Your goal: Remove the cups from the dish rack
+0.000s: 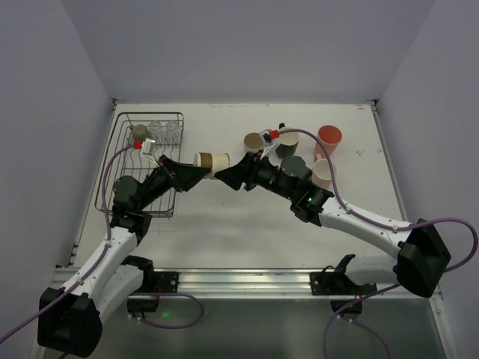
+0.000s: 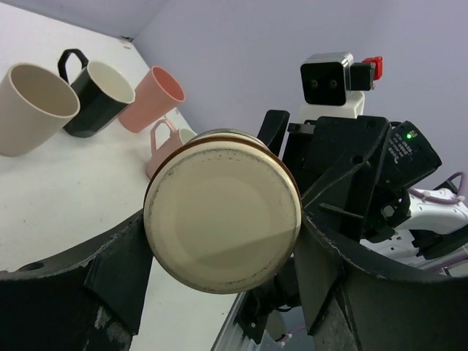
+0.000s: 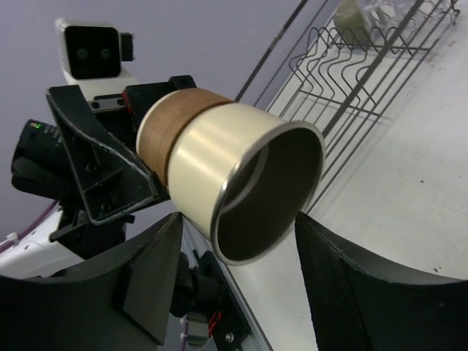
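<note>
A cream cup with a brown band (image 1: 212, 159) hangs sideways in the air between the two arms. My left gripper (image 1: 196, 172) is shut on its banded base end; the left wrist view shows the cup's bottom (image 2: 223, 212) pinched between both fingers. My right gripper (image 1: 230, 173) is open, its fingers (image 3: 146, 270) on either side of the cup's open mouth (image 3: 270, 190) with gaps. The dark wire dish rack (image 1: 105, 179) at far left holds clear glasses (image 1: 165, 129) and a grey cup (image 1: 139, 133).
On the table at the far right stand a beige tumbler (image 1: 254, 142), a black mug (image 1: 288, 146), a salmon-pink tumbler (image 1: 329, 138) and a pale pink mug (image 1: 323, 172). They also show in the left wrist view, the beige tumbler (image 2: 33, 106) leftmost.
</note>
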{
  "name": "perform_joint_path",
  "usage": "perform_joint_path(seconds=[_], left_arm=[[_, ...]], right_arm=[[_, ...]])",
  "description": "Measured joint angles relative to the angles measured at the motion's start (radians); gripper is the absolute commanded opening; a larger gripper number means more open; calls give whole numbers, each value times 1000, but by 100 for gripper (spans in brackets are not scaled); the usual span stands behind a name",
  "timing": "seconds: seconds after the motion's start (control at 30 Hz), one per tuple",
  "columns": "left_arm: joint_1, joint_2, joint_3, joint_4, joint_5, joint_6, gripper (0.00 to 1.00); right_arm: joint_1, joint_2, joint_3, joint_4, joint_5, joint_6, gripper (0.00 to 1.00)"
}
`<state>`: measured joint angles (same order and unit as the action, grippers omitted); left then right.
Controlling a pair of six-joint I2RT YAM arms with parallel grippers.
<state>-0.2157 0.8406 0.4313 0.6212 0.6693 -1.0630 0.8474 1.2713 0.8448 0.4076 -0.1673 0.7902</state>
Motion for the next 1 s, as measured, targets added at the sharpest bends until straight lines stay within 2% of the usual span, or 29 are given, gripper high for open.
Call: perform_joint_path(seconds=[0.07,0.13,0.17,0.23,0.27,0.37,0.5,0.7,0.83,1.0], left_arm=[[-9,6,-11,25,1,-11,28],[-12,9,-24,35,5,-19,35],[-14,9,-29,35,6,-19,49],[-15,9,-34,37,12,-29,67],[-15,8,-34,41,12,-37,84],[-17,-3,-22,-9,13,6,100],[-21,-36,58,-211,-48,152,100],[-21,-69,320,-603,-292,465,100],[-21,-66,358,-763,-446,604,100],[-21,-43,327,-889,-584,682,100]], right_arm=[[2,2,2,27,-14,8,50],[3,5,4,55,-26,18,37],[2,7,4,72,-31,20,21],[2,9,4,103,-47,38,9],[1,10,4,119,-63,50,2],[7,0,3,144,-72,49,0],[-4,-39,7,-2,2,-34,0],[-67,-35,142,-442,102,-225,0],[-146,74,268,-677,156,-336,0],[-189,266,340,-862,272,-435,2]])
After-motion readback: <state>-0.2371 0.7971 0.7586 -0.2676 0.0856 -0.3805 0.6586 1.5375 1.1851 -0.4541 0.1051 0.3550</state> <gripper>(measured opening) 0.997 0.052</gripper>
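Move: The cream cup with the wood band lies on its side in the left fingers, its middle some 3 cm right and 1 cm ahead of that hand. From the right hand it is about 4 cm left and 1 cm ahead, level, the open rim between the parted fingers. On the table some 23 cm below the right hand, the beige cup stands 25 cm ahead and 9 cm right, the black mug about 11 cm farther right. Shut the right gripper on the cream cup's rim wall, rising about 3 cm, then open the left fingers to let go. Carry the cup down, right and forward with the right hand, some 14 cm lower in all, tipping the fingers steeply down. Draw the left hand about 9 cm left towards the rack, also forward and finally lower. ##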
